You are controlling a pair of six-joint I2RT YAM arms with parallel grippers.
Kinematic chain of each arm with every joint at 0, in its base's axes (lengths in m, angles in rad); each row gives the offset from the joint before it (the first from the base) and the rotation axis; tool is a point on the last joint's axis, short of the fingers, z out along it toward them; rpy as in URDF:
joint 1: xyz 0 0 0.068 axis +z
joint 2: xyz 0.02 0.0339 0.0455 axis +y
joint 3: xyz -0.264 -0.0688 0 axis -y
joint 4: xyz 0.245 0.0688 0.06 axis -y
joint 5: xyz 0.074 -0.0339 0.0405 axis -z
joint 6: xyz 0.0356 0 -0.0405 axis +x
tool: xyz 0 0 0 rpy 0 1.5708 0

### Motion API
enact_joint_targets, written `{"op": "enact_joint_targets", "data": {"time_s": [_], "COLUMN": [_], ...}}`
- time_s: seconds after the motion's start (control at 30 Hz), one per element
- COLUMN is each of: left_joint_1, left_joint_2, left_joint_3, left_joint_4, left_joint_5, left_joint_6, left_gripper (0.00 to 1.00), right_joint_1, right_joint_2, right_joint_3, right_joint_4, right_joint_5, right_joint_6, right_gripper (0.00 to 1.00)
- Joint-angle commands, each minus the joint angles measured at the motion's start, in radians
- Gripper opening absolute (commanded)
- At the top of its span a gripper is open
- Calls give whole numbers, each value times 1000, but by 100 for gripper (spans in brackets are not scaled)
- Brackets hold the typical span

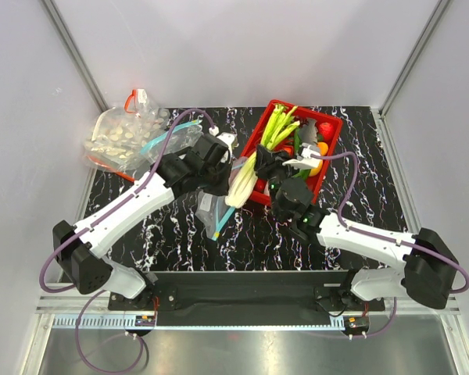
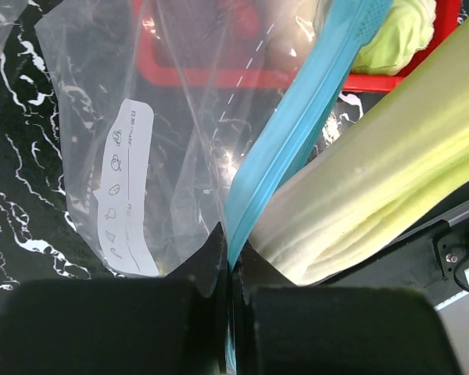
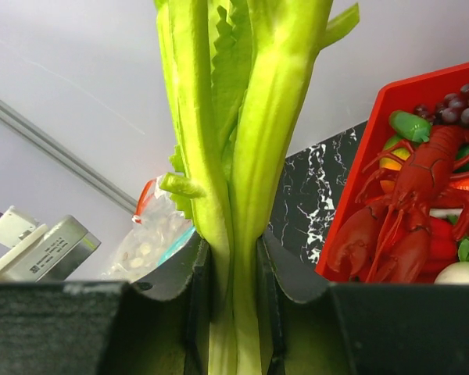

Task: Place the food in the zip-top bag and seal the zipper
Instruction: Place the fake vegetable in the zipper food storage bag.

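Note:
A long bunch of celery with a pale base and green stalks slants from the red basket (image 1: 332, 123) down toward the zip-top bag (image 1: 209, 209). My right gripper (image 1: 270, 162) is shut on its stalks; in the right wrist view the celery (image 3: 242, 141) runs up between the right gripper's (image 3: 233, 258) pads. My left gripper (image 1: 221, 181) is shut on the teal-blue zipper (image 2: 297, 133) of the clear bag (image 2: 164, 101), which bears a white label (image 2: 125, 187). The celery's pale end (image 2: 375, 195) lies just right of the zipper, close to my left gripper (image 2: 233, 262). Other food is in the red basket.
The red basket (image 3: 375, 141) holds a red toy lobster (image 3: 410, 211), grapes and other toy produce. A second clear bag (image 1: 125, 137) with a red zipper and small white pieces lies at the back left. White walls with metal posts enclose the black marbled table (image 1: 359, 203).

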Motion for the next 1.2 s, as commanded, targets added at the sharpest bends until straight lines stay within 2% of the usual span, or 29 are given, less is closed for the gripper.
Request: {"op": "enact_joint_targets", "data": {"time_s": [0.0, 0.13, 0.27, 0.33, 0.37, 0.47, 0.57, 0.67, 0.77, 0.9, 1.03, 1.17], "left_joint_1": [0, 6, 19, 29, 30, 38, 42, 47, 47, 49, 47, 47], "left_joint_2": [-14, -3, 0, -1, -4, -1, -8, -26, -49, -75, -100, -135], "left_joint_3": [-13, -19, -1, 18, 40, 103, 142, 133, 81, -14, -123, -166], "left_joint_4": [46, 40, 0, -37, -51, -118, -164, -163, -121, -19, 84, 177], "left_joint_5": [66, 61, -19, -48, -72, -161, -255, -322, -375, -352, -205, -102], "left_joint_6": [-9, 12, 43, 67, 80, 119, 152, 175, 195, 187, 129, 60], "left_gripper": [0, 0, 0, 0, 0, 0, 0, 0, 0, 0, 0, 0], "right_joint_1": [13, 13, 13, 13, 13, 13, 13, 11, 11, 11, 11, 11], "right_joint_2": [-51, -72, -141, -167, -190, -226, -246, -246, -221, -200, -171, -123], "right_joint_3": [-16, 8, 94, 148, 169, 237, 278, 288, 275, 202, 139, 102], "right_joint_4": [189, 156, -190, -306, -431, -621, -770, -846, -849, -782, -682, -593], "right_joint_5": [49, -16, -143, -232, -256, -374, -470, -571, -732, -830, -878, -936], "right_joint_6": [-3, -61, -42, -32, -23, -11, 32, 86, 124, 176, 227, 265], "right_gripper": [0, 0, 0, 0, 0, 0, 0, 0, 0, 0, 0, 0]}}
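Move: The right hand, gripping the celery by its stalks, has the zip-top bag's mouth about 10 cm back, 9 cm to its left and 10 cm below; the lobster lies 6 cm ahead, 4 cm right and 21 cm below, the red basket's middle 2 cm ahead, 10 cm right and equally low. From the left hand, pinching the zipper edge, the celery's root end is about 5 cm right and level, the basket 12 cm ahead, 20 cm right, 12 cm below. Keeping its grip on the celery, the right hand draws back about 12 cm and left some 8 cm from over the basket towards the bag, arching up first and then dropping below its starting height, while it turns almost 50 degrees counter-clockwise and tips down. The left hand keeps pinching the zipper edge and carries it left and slightly forward, rolling its left side up, then sinks and eases partly back right. ##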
